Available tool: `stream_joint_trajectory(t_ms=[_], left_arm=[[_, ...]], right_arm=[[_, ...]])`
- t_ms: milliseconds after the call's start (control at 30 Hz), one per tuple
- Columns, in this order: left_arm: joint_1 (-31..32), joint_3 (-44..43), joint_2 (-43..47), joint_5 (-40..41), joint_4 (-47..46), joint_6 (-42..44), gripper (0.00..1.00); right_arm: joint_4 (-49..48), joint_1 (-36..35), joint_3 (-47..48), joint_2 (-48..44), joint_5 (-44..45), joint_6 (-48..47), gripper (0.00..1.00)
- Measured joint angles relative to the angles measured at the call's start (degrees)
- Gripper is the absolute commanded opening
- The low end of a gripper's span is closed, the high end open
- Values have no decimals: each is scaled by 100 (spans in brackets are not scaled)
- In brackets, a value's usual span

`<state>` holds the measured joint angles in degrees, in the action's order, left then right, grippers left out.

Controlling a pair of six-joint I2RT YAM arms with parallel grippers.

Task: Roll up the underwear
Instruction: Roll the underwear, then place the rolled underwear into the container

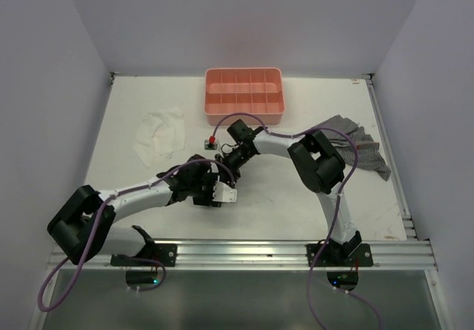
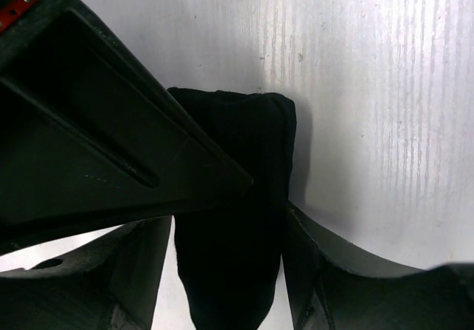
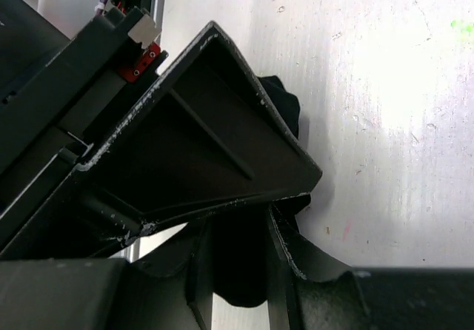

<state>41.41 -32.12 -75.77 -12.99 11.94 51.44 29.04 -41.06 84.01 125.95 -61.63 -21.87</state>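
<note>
The underwear [image 2: 237, 152] is a compact bundle of black fabric lying on the white table. In the left wrist view it runs between my fingers, and my left gripper [image 2: 270, 197] is closing on it. In the right wrist view the same black fabric [image 3: 244, 263] fills the gap between the fingers, and my right gripper [image 3: 296, 197] is shut on it. In the top view the left gripper [image 1: 215, 182] and right gripper [image 1: 228, 160] meet nose to nose at mid-table. The underwear is almost wholly hidden between them there.
A pink compartment tray [image 1: 244, 112] stands at the back centre. A thin white cloth [image 1: 159, 134] lies at the left. A grey checked cloth [image 1: 363, 145] lies at the right edge. A small red and black part [image 1: 211, 143] sits just behind the grippers.
</note>
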Motion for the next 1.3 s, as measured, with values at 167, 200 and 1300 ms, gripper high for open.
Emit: stream_joint_trajectory(t_ms=[167, 200, 1300], left_arm=[[24, -136, -208, -118, 105, -15, 34], [24, -199, -289, -144, 146, 2, 29], [-1032, -6059, -2643, 1443, 1012, -4017, 0]], right_arm=[[109, 55, 63, 66, -74, 4, 0], [144, 66, 68, 74, -76, 2, 1], [2682, 4378, 251, -2645, 1508, -935, 56]])
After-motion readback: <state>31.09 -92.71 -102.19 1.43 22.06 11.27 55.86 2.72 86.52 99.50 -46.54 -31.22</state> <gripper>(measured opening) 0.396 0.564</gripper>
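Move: The rolled underwear lies between the left hand's open fingers, its middle about 1 cm to their right and 1 cm lower. The pink tray's middle is some 28 cm ahead of the left hand and 9 cm to its right, and the white cloth about 16 cm ahead and 16 cm left. From the right hand, still pinching the roll, its middle is some 4 cm left and 1 cm lower; the striped cloth lies about 36 cm right and 11 cm ahead. The left fingers close on the rolled underwear and keep hold near the table while the right fingers open, let go and draw away forward, right and up, ending some 30 cm to the right by the striped cloth. The left hand then carries the roll forward and up, each over 20 cm, towards and over the pink tray, swinging roughly 50 degrees counter-clockwise. ##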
